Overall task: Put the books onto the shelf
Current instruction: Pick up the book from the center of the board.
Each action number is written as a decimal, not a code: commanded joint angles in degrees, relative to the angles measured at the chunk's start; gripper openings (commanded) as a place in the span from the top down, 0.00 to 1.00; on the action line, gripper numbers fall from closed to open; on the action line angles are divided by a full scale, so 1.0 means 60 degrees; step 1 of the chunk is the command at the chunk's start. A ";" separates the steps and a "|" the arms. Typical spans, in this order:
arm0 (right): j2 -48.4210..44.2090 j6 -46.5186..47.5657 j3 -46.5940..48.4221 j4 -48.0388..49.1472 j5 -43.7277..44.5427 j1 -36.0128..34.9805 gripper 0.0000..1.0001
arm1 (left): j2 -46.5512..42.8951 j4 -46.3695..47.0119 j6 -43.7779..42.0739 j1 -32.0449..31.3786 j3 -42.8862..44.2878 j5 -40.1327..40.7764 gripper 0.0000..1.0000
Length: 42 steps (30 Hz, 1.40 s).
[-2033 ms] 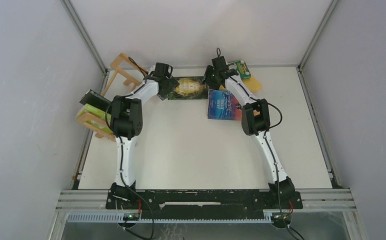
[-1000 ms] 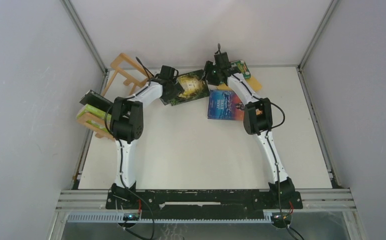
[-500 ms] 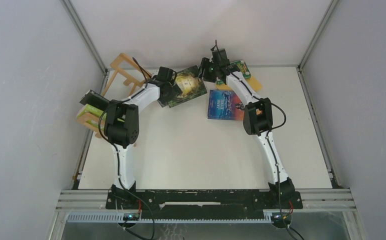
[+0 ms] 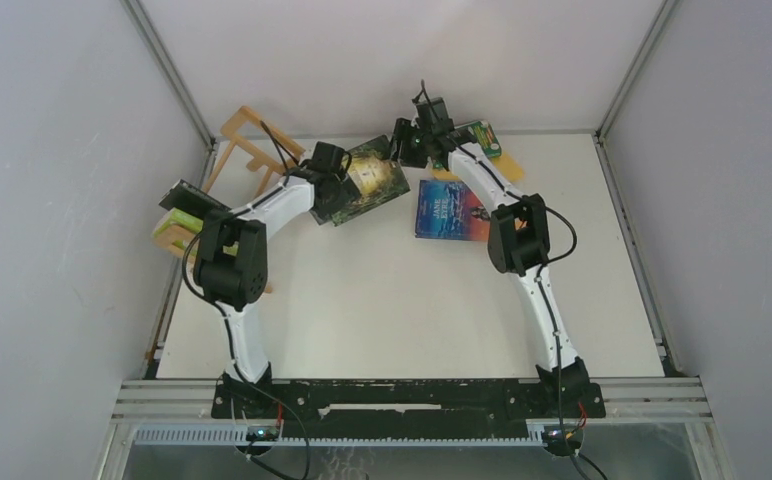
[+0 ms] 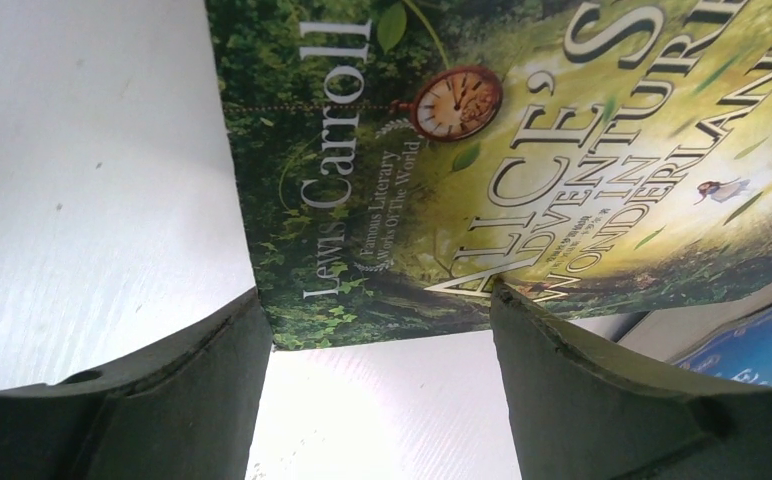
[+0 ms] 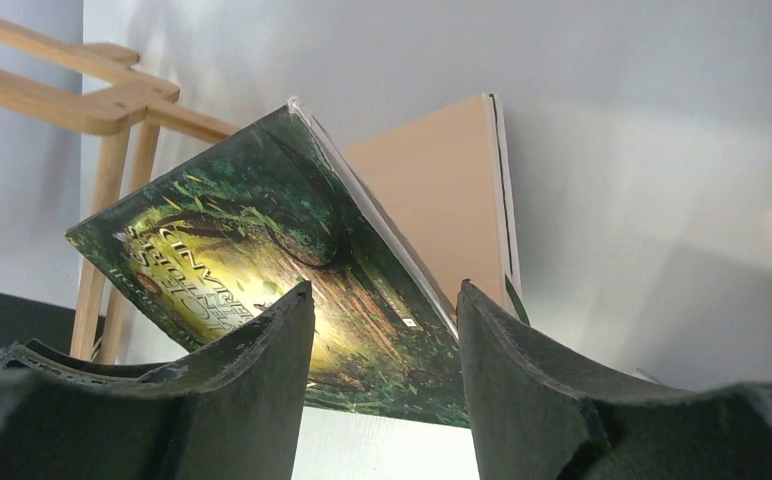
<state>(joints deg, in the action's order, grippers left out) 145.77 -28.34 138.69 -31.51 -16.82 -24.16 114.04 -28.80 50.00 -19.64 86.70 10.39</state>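
Observation:
A dark green and gold book [image 4: 367, 178] stands tipped up off the table at the back, between both grippers. My left gripper [image 4: 344, 190] is open, and the book's [image 5: 482, 170] lower edge rests at its fingertips [image 5: 507, 300]. My right gripper [image 4: 405, 150] is open too; the raised book [image 6: 262, 250] lies just past its fingers, a beige surface [image 6: 442, 190] behind it. A blue book [image 4: 449, 208] lies flat. A green book with white circles [image 4: 483, 134] sits on a yellow-orange one [image 4: 508, 167]. The wooden shelf [image 4: 249, 140] holds a lime-green book [image 4: 184, 222].
The shelf [image 6: 112, 100] stands along the table's left edge, close to the grey side wall. The back wall [image 4: 392, 60] rises right behind the books. The near half of the white table [image 4: 392, 310] holds only the two arms.
The green and gold book lay flat; now it is turned counter-clockwise and tipped up. The left arm's elbow swung left. The right gripper rose along the back wall.

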 commanded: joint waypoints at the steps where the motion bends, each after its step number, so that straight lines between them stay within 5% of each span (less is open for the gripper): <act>1: -0.1308 -0.0051 -0.0748 0.0146 -0.1048 -0.0891 0.40 | -0.1269 0.1422 0.0264 -0.0475 -0.0483 -0.0331 0.19; 17: -0.4809 -0.0455 -0.6716 0.2356 -0.0417 -0.1698 0.41 | -0.3681 0.1654 0.0346 -0.1451 -0.3294 0.0130 0.19; 33: -0.8617 -0.1195 -1.1739 0.3292 0.0848 -0.3646 0.42 | -0.6604 0.1044 0.1309 -0.4016 -0.5969 0.1294 0.19; 42: -1.0076 -0.1488 -1.3114 0.3417 0.1056 -0.4201 0.68 | -0.8028 0.0575 0.1720 -0.4686 -0.6689 0.1916 0.20</act>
<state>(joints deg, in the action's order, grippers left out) 90.54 -31.88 60.20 -16.95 -0.16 -44.53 70.76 -40.51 55.11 -45.87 45.80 22.37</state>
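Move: The Alice book is already between the two hands: its middle lies about 8 cm ahead and 6 cm right of the left hand, and some 5 cm back and 9 cm left of the right hand, 2 cm lower. The clear board it goes to is roughly 21 cm back, 6 cm right of the left hand; the shelf stands 25 cm left, 3 cm ahead of it. From the right hand, the blue book lies 13 cm back, 13 cm right. Draw both grippers straight back together, the left about 25 cm and the right about 29 cm, almost level, carrying the Alice book past the blue book to the clear near middle of the board. Turn the left wrist some 15 degrees clockwise and roll its left side up a little, its fingers staying wide at the near-left corner; near the end, narrow the right fingers about the book's right edge. ##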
